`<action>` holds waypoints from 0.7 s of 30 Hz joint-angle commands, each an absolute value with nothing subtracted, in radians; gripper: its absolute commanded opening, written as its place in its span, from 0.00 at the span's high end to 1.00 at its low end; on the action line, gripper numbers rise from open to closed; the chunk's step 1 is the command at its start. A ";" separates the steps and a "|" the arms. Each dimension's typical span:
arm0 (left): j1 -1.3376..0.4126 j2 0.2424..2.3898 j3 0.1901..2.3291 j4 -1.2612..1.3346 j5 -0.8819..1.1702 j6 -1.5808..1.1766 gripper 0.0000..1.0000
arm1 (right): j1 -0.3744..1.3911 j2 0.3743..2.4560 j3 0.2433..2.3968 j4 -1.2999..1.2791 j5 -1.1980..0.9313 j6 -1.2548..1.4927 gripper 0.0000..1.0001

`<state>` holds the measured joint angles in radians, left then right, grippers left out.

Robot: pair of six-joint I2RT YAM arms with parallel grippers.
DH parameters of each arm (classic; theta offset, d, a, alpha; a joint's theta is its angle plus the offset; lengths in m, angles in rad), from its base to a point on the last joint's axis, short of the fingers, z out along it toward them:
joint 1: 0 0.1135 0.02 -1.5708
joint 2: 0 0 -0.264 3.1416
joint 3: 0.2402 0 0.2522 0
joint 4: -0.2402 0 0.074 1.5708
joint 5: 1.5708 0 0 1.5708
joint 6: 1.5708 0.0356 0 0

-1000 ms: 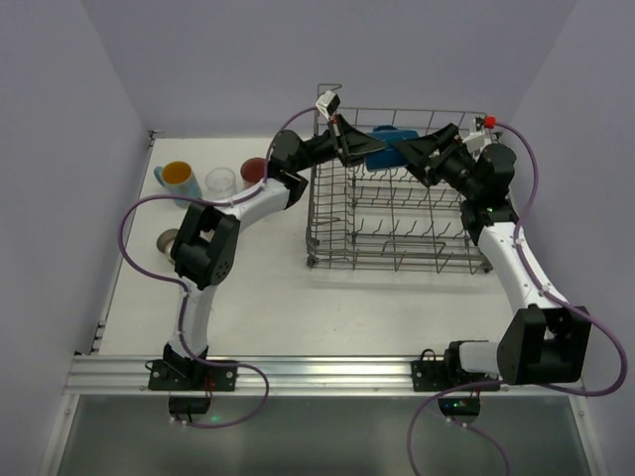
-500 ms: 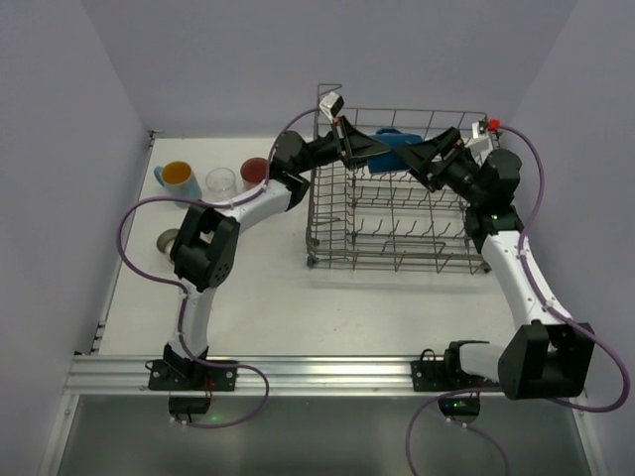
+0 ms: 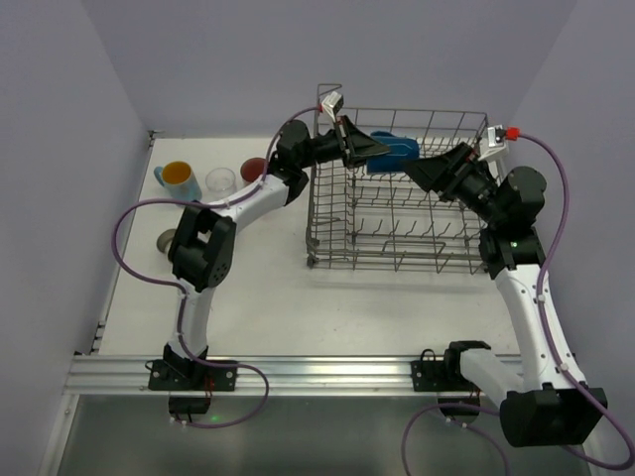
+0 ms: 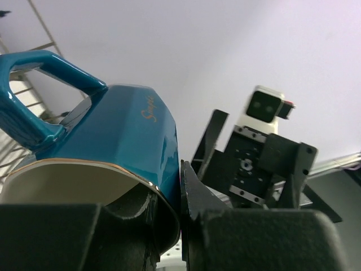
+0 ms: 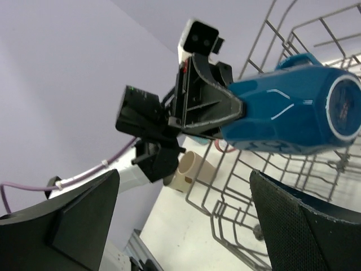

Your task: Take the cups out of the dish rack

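Observation:
My left gripper (image 3: 369, 149) is shut on the rim of the dark blue mug (image 3: 394, 152) and holds it on its side above the far left part of the grey wire dish rack (image 3: 397, 213). In the left wrist view one finger is inside the mug (image 4: 113, 130) and one outside, at the gripper (image 4: 181, 180). My right gripper (image 3: 429, 171) is open and empty, just right of the mug. The right wrist view shows the mug (image 5: 293, 113) ahead of my open right gripper (image 5: 186, 226), above the rack (image 5: 265, 186).
Left of the rack stand a light blue mug with orange inside (image 3: 177, 180), a clear glass (image 3: 220, 182), a pink-red tumbler (image 3: 254, 170) and a beige cup (image 3: 169, 239). A grey metal can lies further left. Walls close in on both sides.
My right gripper has drawn back to the right, away from the dark blue mug. The left gripper keeps hold of the mug above the rack.

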<state>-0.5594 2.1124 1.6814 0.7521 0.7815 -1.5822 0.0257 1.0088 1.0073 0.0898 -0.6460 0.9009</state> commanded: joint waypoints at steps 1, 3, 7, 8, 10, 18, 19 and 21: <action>-0.555 2.026 1.775 0.648 0.790 -1.430 1.00 | 0.026 0.985 1.017 -0.046 -0.611 0.816 0.01; -0.551 1.982 1.784 0.527 0.782 -1.356 1.00 | 0.026 0.974 1.014 -0.083 -0.592 0.773 0.01; -0.540 1.892 1.845 0.205 0.759 -1.032 1.00 | 0.026 0.963 1.019 -0.204 -0.520 0.690 0.01; -0.535 1.867 1.853 0.162 0.755 -0.984 1.00 | 0.026 0.963 1.019 -0.216 -0.503 0.677 0.01; -0.525 1.795 1.852 0.066 0.765 -0.870 1.00 | 0.026 0.960 1.009 -0.245 -0.488 0.641 0.01; -0.385 1.428 1.755 -0.521 0.464 -0.450 1.00 | 0.026 0.954 0.997 -0.282 -0.448 0.589 0.01; -0.359 1.396 1.708 -0.558 0.425 -0.402 1.00 | 0.026 0.956 0.994 -0.281 -0.446 0.589 0.01; -0.318 1.297 1.663 -0.621 0.295 -0.358 1.00 | 0.026 0.960 0.992 -0.269 -0.449 0.594 0.01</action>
<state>-0.3691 1.4063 1.7138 -0.4194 0.5156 -0.5568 0.0261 0.9745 0.9951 -0.2741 -0.4717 0.6239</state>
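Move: The left hand holds the blue cup high over the dish rack, whose middle is about 12 cm to its right and 8 ahead, 28 below. Of the cups already unloaded, the beige cup stands some 37 cm left, level and 30 below; the red mug about 27 left and 12 ahead, the clear glass 37 left and 12 ahead. From the right hand the beige cup is roughly 45 cm left, 10 ahead and 34 below. Left hand swings the still-pinched blue cup some 18 cm left and up, past the rack; right hand sinks. ##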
